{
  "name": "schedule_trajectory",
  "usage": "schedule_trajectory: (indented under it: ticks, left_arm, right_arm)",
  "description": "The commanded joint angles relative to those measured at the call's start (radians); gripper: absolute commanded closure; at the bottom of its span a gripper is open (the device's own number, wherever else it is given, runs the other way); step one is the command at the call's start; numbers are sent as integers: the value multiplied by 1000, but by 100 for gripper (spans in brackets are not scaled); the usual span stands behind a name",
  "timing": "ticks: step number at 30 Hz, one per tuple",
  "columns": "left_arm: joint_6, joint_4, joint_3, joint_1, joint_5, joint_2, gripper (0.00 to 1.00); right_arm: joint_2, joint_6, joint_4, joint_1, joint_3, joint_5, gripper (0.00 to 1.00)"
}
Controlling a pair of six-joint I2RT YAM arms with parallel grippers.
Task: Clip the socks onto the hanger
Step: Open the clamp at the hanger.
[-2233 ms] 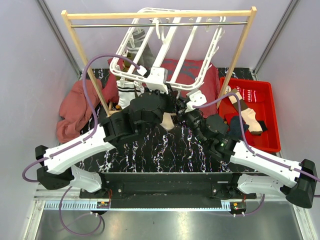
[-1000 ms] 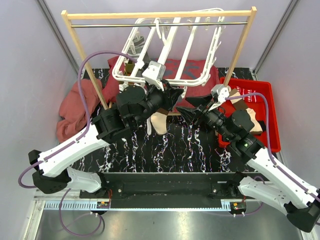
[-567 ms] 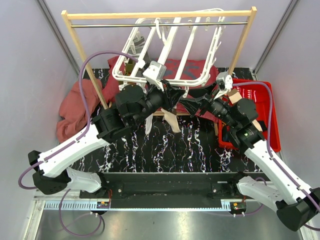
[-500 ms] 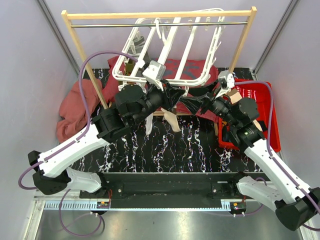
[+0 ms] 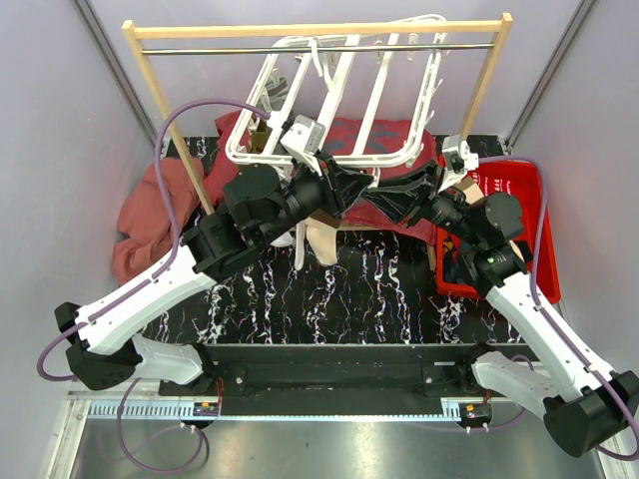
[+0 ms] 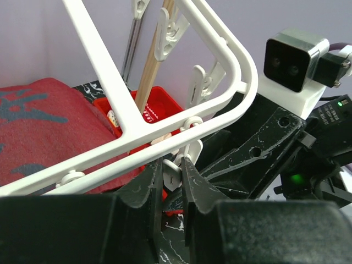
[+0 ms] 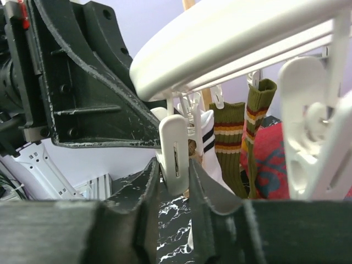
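The white hanger (image 5: 431, 100) hangs tilted from the wooden rail. Below its near rim (image 6: 246, 71) both grippers meet tip to tip. My left gripper (image 5: 357, 190) stands narrow, and a beige sock (image 5: 321, 239) dangles beneath it. A white clip (image 6: 171, 175) shows between its fingertips in the left wrist view, where the sock is hidden. My right gripper (image 7: 173, 170) presses both fingers on that white clip (image 7: 175, 157) under the rim (image 7: 231, 38). Olive striped socks (image 7: 228, 143) and a white sock with dark stripes (image 7: 208, 148) hang clipped behind.
A wooden rail frame (image 5: 319, 30) spans the back. A red bin (image 5: 539, 230) at the right holds more socks. Red cloths lie under the hanger (image 5: 399, 135) and at the left (image 5: 150, 215). Black marbled tabletop (image 5: 329, 299) lies in front.
My right gripper has stayed at the hanger's near rim and narrowed its jaws onto the clip. The left gripper with the sock has barely moved.
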Motion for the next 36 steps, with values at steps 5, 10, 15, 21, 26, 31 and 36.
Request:
schedule_trajectory:
  ticks: [5,10,15,21,26,31,36]
  left_arm:
    - [-31,48,-10,28,45,-33,100]
    - [-35,39,-5,29,16,-41,84]
    - [-47,4,10,23,-21,-42,59]
    - [11,-68,73,-63,-196,-32,35]
    - [26,-170,174,-130,-409,36,30]
    - [5,-211,210,-130,-484,68,31]
    - [-1,-240,249,-132,-512,103,36]
  right_arm:
    - [5,30,88,-7,29,-49,100]
    - [5,-25,40,-7,40,-49,100]
    - [2,-83,-36,-7,57,-13,100]
    - [-6,-230,-181,35,92,101,100]
    - [-6,-326,-257,129,109,225,100]
    - [-12,-372,-277,163,106,287,100]
    - [-24,-401,-290,181,101,319,100]
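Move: The hanger clip is already at both hands: its lower end sits between the left fingers, about 1 cm ahead and 1 cm right of the left hand, level with it, and between the right hand's still parted tips, some 1 cm to that hand's left, level too. The hanger's front bar runs about 4 cm above the left hand and 1 cm ahead; the beige sock hangs roughly 10 cm to its left, 10 cm lower, about level fore and aft. Close the right fingers on the clip first and keep them shut, then open the left gripper wide to release it. Draw the left hand back about 1 cm, then bring it forward and down again beside the clip, ending slightly left and turning some 15 degrees counter-clockwise; meanwhile ease the right hand down, forward and left about 2 cm, its fingers tipping down and turning clockwise. ##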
